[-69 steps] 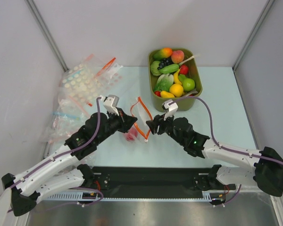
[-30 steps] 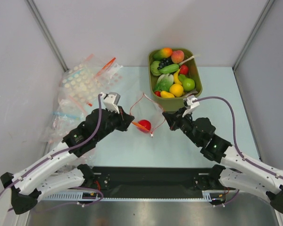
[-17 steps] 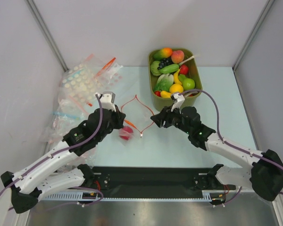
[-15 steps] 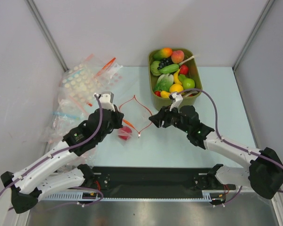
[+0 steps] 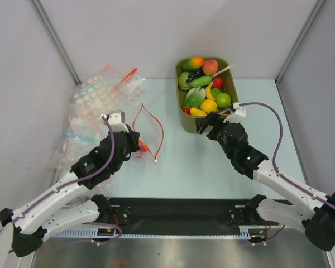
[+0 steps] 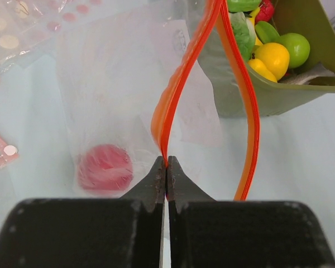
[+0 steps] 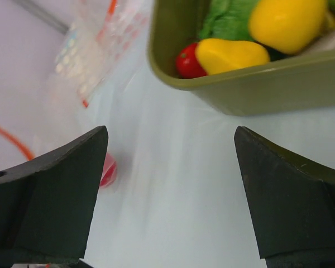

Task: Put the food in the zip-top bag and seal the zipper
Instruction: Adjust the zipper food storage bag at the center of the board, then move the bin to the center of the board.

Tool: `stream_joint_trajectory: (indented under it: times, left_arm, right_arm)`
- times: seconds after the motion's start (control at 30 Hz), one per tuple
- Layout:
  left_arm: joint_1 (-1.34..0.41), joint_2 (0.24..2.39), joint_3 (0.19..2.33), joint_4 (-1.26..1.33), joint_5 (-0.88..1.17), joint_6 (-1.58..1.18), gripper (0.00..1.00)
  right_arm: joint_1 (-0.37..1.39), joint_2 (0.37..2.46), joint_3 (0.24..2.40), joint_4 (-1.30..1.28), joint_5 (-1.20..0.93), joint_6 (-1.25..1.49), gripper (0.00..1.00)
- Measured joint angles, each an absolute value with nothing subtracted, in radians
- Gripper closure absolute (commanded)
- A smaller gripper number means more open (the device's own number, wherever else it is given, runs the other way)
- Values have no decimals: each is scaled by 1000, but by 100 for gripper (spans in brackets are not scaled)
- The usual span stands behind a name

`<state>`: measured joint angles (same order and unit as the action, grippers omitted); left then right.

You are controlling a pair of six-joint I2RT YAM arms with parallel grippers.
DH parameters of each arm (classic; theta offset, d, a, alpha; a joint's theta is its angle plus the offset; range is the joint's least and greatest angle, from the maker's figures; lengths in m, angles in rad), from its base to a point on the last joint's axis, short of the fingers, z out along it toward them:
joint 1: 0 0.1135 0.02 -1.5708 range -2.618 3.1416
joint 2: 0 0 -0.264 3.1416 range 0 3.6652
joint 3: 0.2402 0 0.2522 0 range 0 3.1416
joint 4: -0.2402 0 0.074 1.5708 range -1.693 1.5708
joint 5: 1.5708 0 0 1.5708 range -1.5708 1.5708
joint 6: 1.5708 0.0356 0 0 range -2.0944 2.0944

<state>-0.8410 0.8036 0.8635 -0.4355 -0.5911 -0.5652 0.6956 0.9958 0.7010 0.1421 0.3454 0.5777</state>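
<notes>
The zip-top bag (image 6: 117, 84) is a clear bag whose red-orange zipper (image 5: 162, 134) gapes in an open loop. My left gripper (image 5: 137, 146) is shut on one side of the zipper (image 6: 181, 84), its tips (image 6: 166, 167) pinching the strip. One red piece of food (image 6: 105, 167) lies inside the bag, and it also shows as a red blur (image 7: 108, 170) in the right wrist view. My right gripper (image 5: 207, 124) stands open and empty (image 7: 170, 195) just in front of the olive tub, apart from the bag. More food (image 5: 204, 89) fills the tub.
The olive-green tub (image 5: 177, 78) stands at the back middle, with its near wall (image 7: 251, 89) close above my right fingers. A heap of clear bags, some with white dots (image 5: 97, 97) and one with a blue strip (image 5: 78, 137), lies at the left.
My right gripper has opened, let go of the zipper and drawn back right towards the tub. The left gripper has carried the bag and its red food leftwards.
</notes>
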Motion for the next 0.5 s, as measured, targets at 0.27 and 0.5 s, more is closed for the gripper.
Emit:
stream_joint_trajectory:
  times: [0.27, 0.5]
  left_arm:
    - [-841, 789, 826, -415, -610, -579, 100]
    - [-841, 792, 817, -389, -618, -586, 99]
  right_arm:
    - [586, 1126, 850, -115, 481, 842, 0]
    - [521, 1251, 952, -240, 475, 997, 0]
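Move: The right hand, empty, faces the food bin's near side: the yellow lemon is about 14 cm ahead, 5 cm to its right and some 8 cm lower. The yellow pear lies 12 cm straight ahead; the small tomato is level with the pear, 5 cm to its left. From the left hand, gripping the bag's orange rim, the lemon is roughly 18 cm ahead, 30 cm right and 10 cm lower. Right hand, fingers wide open, sweeps about 8 cm forward-right and 5 cm down towards the lemon, turning clockwise. ##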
